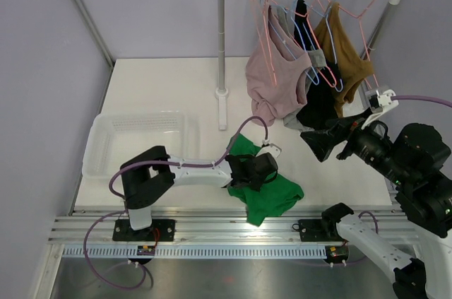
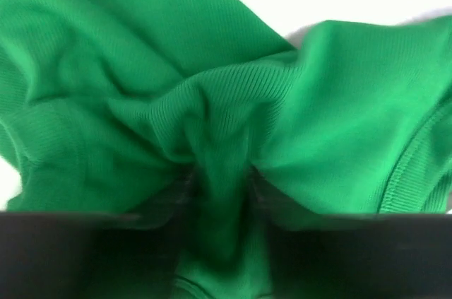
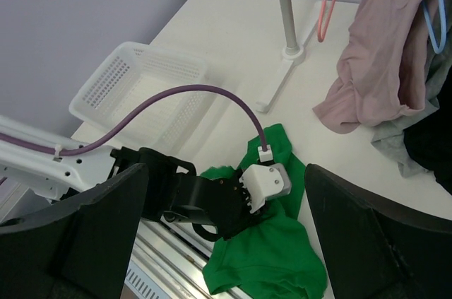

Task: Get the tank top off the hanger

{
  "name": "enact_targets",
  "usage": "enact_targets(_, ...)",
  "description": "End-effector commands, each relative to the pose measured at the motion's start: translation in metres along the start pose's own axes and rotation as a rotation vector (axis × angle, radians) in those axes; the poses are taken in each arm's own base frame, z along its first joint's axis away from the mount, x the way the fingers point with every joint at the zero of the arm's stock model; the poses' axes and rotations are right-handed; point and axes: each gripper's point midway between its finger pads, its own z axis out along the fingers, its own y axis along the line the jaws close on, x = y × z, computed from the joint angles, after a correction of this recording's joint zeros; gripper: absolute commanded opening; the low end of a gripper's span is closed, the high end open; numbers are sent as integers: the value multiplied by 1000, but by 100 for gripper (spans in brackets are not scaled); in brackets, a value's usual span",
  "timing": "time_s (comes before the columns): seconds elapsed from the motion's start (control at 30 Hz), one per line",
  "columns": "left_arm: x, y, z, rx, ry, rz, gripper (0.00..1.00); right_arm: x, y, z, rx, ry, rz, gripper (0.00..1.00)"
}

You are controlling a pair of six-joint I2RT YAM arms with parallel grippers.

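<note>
The green tank top (image 1: 277,198) lies crumpled on the white table near its front edge, off any hanger. It also shows in the right wrist view (image 3: 282,260). My left gripper (image 1: 263,180) is low over it and shut on a bunched fold of the green cloth (image 2: 212,101), which fills the left wrist view. The fingertips (image 2: 263,189) are half buried in the cloth. My right gripper (image 1: 323,140) is open and empty, held in the air to the right, below the hanging clothes. Its wide-spread fingers (image 3: 367,235) frame the right wrist view.
A clothes rack (image 1: 221,44) stands at the back with a pink top (image 1: 279,80), a brown top (image 1: 347,51), dark and grey garments on hangers, and a bare pink hanger (image 3: 328,2) at the left end. A clear plastic basket (image 1: 134,140) sits at the left.
</note>
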Motion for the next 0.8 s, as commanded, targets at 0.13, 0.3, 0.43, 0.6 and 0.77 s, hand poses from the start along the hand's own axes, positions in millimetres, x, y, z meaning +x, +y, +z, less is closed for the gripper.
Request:
enact_targets(0.13, -43, 4, -45, -21, -141, -44, 0, -12, 15, -10, -72, -60, -19, 100)
enact_targets(0.3, -93, 40, -121, -137, -321, -73, 0, -12, 12, -8, -61, -59, -23, 99)
enact_targets(0.43, -129, 83, -192, -269, -434, -108, 0, -12, 10, -5, -53, -55, -27, 99)
enact_targets(0.6, -153, 144, -267, -406, -537, -195, 0, -17, 11, -7, -49, -70, -30, 100)
enact_targets(0.77, -152, 205, -327, -505, -594, -294, 0, -20, 8, -6, -28, -69, -37, 100)
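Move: The tank top lies flat on the table almost directly under the left hand, its middle about 2 cm back and 1 cm below. The basket is roughly 40 cm to the left and 12 cm ahead; the rack foot stands about 23 cm ahead and 13 cm left. From the right hand the tank top lies around 8 cm left, level fore and aft, some 40 cm below. Left fingers shut on the tank top, lift it about 30 cm and swing it left towards the basket. ##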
